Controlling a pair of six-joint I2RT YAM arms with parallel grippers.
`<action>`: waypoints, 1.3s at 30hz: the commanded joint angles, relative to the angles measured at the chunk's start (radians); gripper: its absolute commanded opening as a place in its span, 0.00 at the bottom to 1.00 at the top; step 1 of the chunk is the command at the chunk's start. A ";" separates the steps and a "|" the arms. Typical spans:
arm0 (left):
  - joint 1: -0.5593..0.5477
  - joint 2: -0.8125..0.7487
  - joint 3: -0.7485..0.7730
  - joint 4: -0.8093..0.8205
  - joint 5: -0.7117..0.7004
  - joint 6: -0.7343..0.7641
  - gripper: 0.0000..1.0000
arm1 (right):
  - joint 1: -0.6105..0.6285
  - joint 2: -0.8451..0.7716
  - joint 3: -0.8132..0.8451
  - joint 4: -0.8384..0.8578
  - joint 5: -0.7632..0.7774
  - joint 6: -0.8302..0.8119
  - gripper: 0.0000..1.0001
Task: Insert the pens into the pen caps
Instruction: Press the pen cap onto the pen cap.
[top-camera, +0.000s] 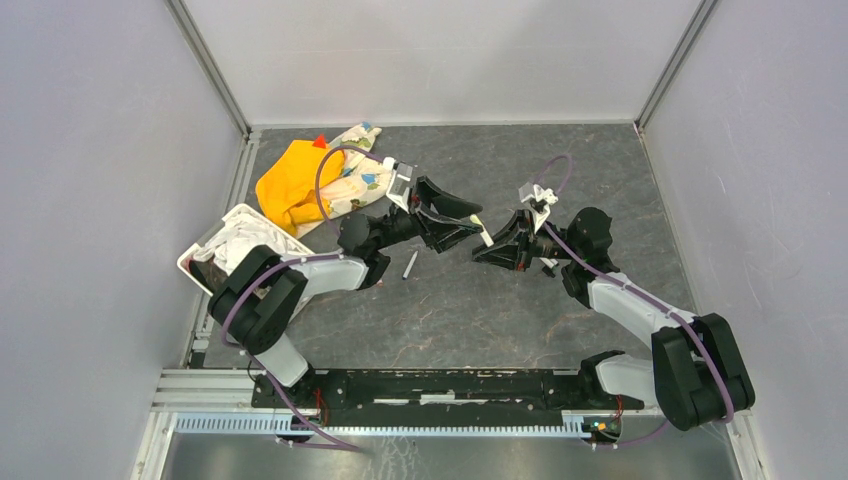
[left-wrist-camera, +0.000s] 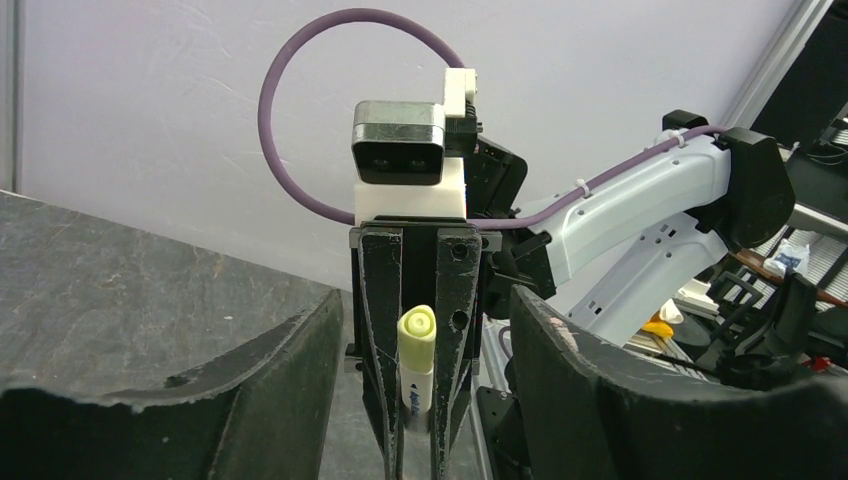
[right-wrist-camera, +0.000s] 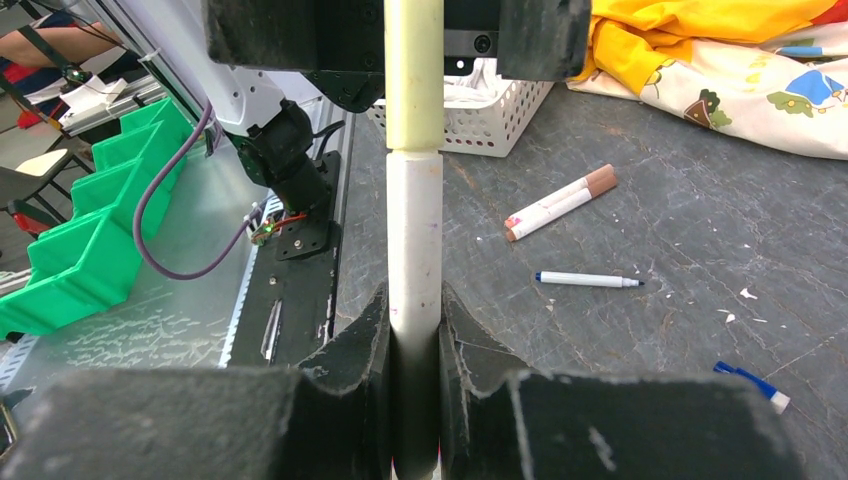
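My right gripper (right-wrist-camera: 414, 312) is shut on the white barrel of a pen (right-wrist-camera: 414, 235) and holds it off the table. A cream pen cap (right-wrist-camera: 414, 80) sits on the pen's far end. In the left wrist view that cream pen cap (left-wrist-camera: 417, 338) points at the camera from between the right gripper's fingers. My left gripper (left-wrist-camera: 425, 310) stands open around it, with a wide gap on both sides. From above, the left gripper (top-camera: 462, 224) and right gripper (top-camera: 492, 247) meet nose to nose over the table's middle. Other pens lie on the table: a brown-capped pen (right-wrist-camera: 560, 202) and a slim blue-ended pen (right-wrist-camera: 588, 280).
A white basket (top-camera: 200, 250) stands at the left edge, with a yellow cloth (top-camera: 288, 185) and a patterned cloth (top-camera: 358, 182) behind it. One loose pen (top-camera: 409, 264) lies just under the left arm. A small blue piece (right-wrist-camera: 748, 383) lies at the right. Green bins (right-wrist-camera: 90, 230) stand beyond the table's edge.
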 joint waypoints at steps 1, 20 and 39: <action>-0.006 0.001 0.033 0.109 -0.023 0.002 0.61 | 0.002 0.004 0.016 0.013 0.023 0.018 0.00; -0.095 -0.119 0.029 -0.383 -0.083 0.255 0.02 | -0.010 -0.015 0.020 -0.035 0.047 -0.031 0.00; -0.379 -0.126 -0.245 -0.198 -0.412 0.329 0.02 | -0.020 -0.030 -0.043 0.297 -0.015 0.142 0.00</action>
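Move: Between the left hand's parted fingers stands the yellow pen cap, practically at the hand point, perhaps 1 cm to its right. The capless blue pen lies on the table some 8 cm ahead of the left hand, 15 cm left and 27 cm below; the brown-ended markers lie about 7 cm ahead and 27 cm left, equally low. From the right hand, which holds the white barrel, the cap is roughly 7 cm up, 3 cm left and 2 cm ahead. Closing on the yellow pen cap, the left fingers pinch it with the hand almost in place, then bear it about 1.5 cm to the right, towards the right hand, which keeps its grip on the barrel. Both hands next swing back together some 3 cm and sink about 1 cm, the left turning some 20 degrees counter-clockwise, the right only slightly. ##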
